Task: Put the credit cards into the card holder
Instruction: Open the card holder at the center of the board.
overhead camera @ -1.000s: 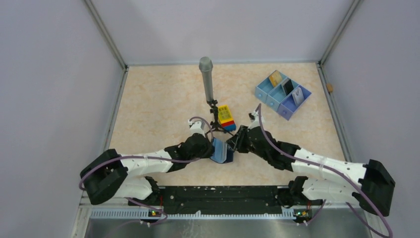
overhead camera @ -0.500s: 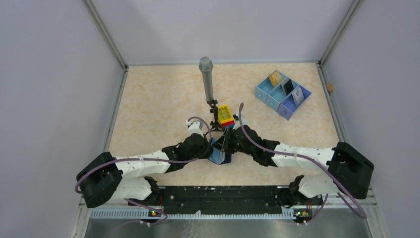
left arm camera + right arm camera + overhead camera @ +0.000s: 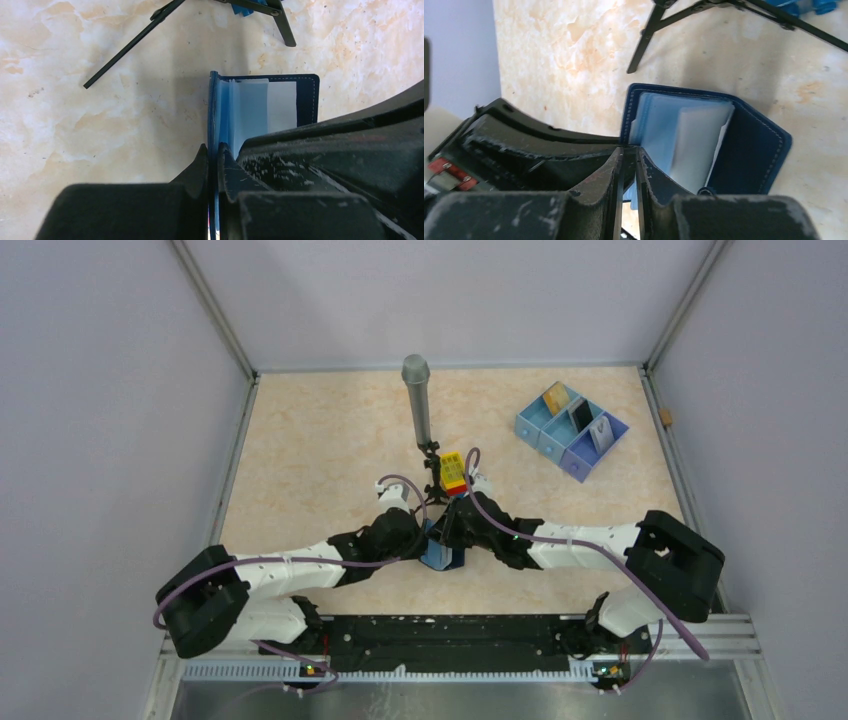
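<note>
The card holder [image 3: 443, 557], a navy wallet, stands open on the table between both arms. Its light-blue inside holds a pale rectangle [image 3: 272, 105]. My left gripper [image 3: 214, 147] is shut on the holder's left cover [image 3: 214, 100], seen edge-on. My right gripper [image 3: 628, 148] has its tips at that same cover edge [image 3: 625, 115]. Its jaws stand a thin slit apart, and whether they pinch anything is hidden. The credit cards stand in the far-right tray: gold [image 3: 556, 397], dark [image 3: 580, 415] and pale [image 3: 600, 435].
A grey microphone [image 3: 417, 400] stands on a black tripod just behind the holder, its legs [image 3: 644, 40] close to both grippers. A yellow-topped toy block [image 3: 453, 470] sits beside the tripod. The pale blue three-compartment tray [image 3: 530, 430] is at the far right.
My right arm has swung left onto the card holder and its jaws have narrowed. My left gripper has stayed shut on the cover.
</note>
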{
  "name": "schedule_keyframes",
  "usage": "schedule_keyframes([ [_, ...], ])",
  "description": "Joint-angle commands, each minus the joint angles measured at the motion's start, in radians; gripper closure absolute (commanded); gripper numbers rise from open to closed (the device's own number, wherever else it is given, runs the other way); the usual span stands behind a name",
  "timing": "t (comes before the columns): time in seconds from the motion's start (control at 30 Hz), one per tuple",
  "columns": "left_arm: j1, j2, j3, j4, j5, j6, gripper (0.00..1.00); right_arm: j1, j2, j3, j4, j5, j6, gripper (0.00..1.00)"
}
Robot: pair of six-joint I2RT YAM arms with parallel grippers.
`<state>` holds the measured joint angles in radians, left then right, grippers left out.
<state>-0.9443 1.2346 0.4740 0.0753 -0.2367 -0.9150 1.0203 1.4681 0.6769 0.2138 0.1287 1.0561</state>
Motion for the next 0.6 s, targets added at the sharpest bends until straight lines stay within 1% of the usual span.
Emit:
schedule_keyframes([
  [0.0, -0.005, -0.037, 0.013, 0.022, -0.015, -0.007, 1.00, 0.008, 0.001, 0.048, -0.102, 0.092, 0.038, 0.87],
  [0.27, -0.005, -0.064, 0.004, 0.013, -0.032, -0.013, 1.00, 0.010, -0.002, 0.034, -0.333, 0.195, 0.072, 0.88],
  [0.4, -0.005, -0.074, 0.034, -0.010, -0.031, 0.025, 1.00, 0.011, -0.017, 0.007, -0.410, 0.245, 0.087, 0.89],
  [0.47, -0.005, -0.062, 0.080, -0.060, -0.015, 0.090, 1.00, 0.010, -0.032, -0.021, -0.419, 0.260, 0.096, 0.88],
  [0.57, -0.008, -0.005, 0.199, -0.240, -0.029, 0.166, 1.00, 0.009, -0.080, -0.062, -0.409, 0.273, 0.098, 0.86],
])
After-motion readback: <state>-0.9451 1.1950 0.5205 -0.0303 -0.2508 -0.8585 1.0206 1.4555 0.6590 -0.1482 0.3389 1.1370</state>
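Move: The right hand hovers at the standing left side of the card holder, its fingertips by the inner sleeves; the holder's middle lies about 2 cm to its right, level fore and aft, some 6 cm below. The left hand has the left cover pinched, with that middle roughly 4 cm to its right and 3 cm down. From the right hand, the tripod base is about 11 cm ahead, neither left nor right, and the toy blocks 17 cm ahead, 5 cm right, both on the table. From the inner sleeves the right fingertips, kept nearly shut, sweep about 8 cm right and 6 cm down across the open holder to come onto its right-hand edge, while the hand swings some 25 degrees so its fingers point more steeply down. The left hand keeps its pinch on the left cover and lifts it about a centimetre. ##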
